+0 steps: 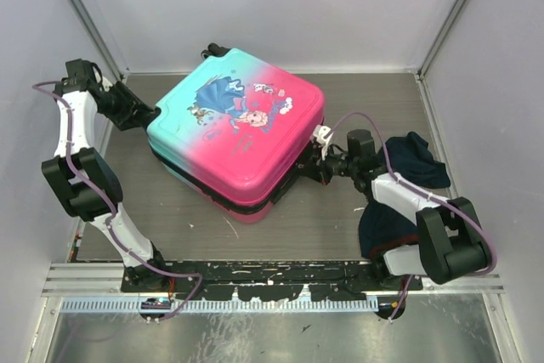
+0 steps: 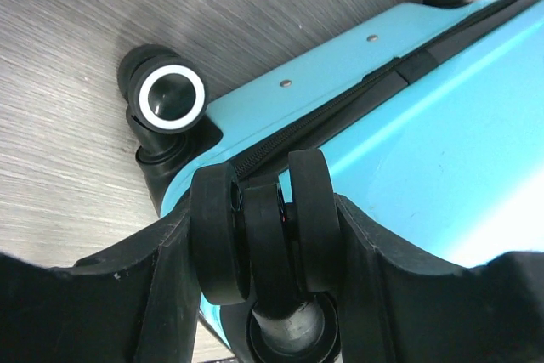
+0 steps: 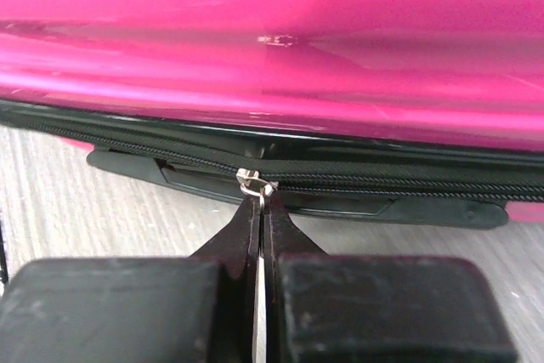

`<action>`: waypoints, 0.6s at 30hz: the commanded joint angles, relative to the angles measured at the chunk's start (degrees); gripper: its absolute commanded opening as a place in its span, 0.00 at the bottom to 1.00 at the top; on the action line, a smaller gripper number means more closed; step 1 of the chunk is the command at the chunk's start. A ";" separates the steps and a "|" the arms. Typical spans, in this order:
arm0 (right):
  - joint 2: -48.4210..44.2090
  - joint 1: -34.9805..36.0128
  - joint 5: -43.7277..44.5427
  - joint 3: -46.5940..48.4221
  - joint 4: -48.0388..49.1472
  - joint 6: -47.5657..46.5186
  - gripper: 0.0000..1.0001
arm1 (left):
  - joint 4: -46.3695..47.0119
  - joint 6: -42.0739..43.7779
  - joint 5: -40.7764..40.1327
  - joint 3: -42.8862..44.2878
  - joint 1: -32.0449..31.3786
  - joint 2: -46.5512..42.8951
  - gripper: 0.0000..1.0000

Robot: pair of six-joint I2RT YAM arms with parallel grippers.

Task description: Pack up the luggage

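Observation:
The luggage (image 1: 246,138) lies flat and closed in the middle of the table, its shell fading from turquoise to pink with a princess print on top. My left gripper (image 1: 140,115) is at its far left corner. In the left wrist view the left gripper (image 2: 263,218) is shut on a black twin wheel (image 2: 259,235) of the turquoise shell (image 2: 425,125). My right gripper (image 1: 316,152) is at the right side of the case. Its fingertips (image 3: 262,201) are pinched shut on the silver zipper pull (image 3: 253,183), below the pink shell (image 3: 272,65).
A dark navy cloth heap (image 1: 418,161) lies on the table to the right of the case, partly under the right arm, with more of it (image 1: 381,229) nearer the arm's base. A second wheel (image 2: 170,98) stands beside the held one. Walls enclose the table.

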 commanded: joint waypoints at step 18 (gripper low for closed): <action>9.40 1.03 -4.93 9.01 10.59 5.52 0.01 | -0.16 30.72 -5.06 11.42 -0.09 -5.65 0.98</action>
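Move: My right hand already pinches the zipper pull on the suitcase's pink side. The suitcase handle's middle is about 2 cm ahead, level sideways and 3 cm below; the far pink corner is some 16 cm ahead and 3 cm right. My left hand holds the corner wheel between its fingers. From that hand, the far wheel is about 15 cm ahead and 15 cm right, and the lower wheel roughly 5 cm ahead, 3 cm left and 12 cm below. I keep my right fingertips shut on the zipper pull and draw it along the zip above the handle, about 5 cm forward and 3 cm right towards the far pink corner, then ease back left some 2.5 cm. My left hand first edges just over 1 cm right with the corner wheel, then opens wide, lets go and backs off left and up about 3 cm each, tilting some 20 degrees. ##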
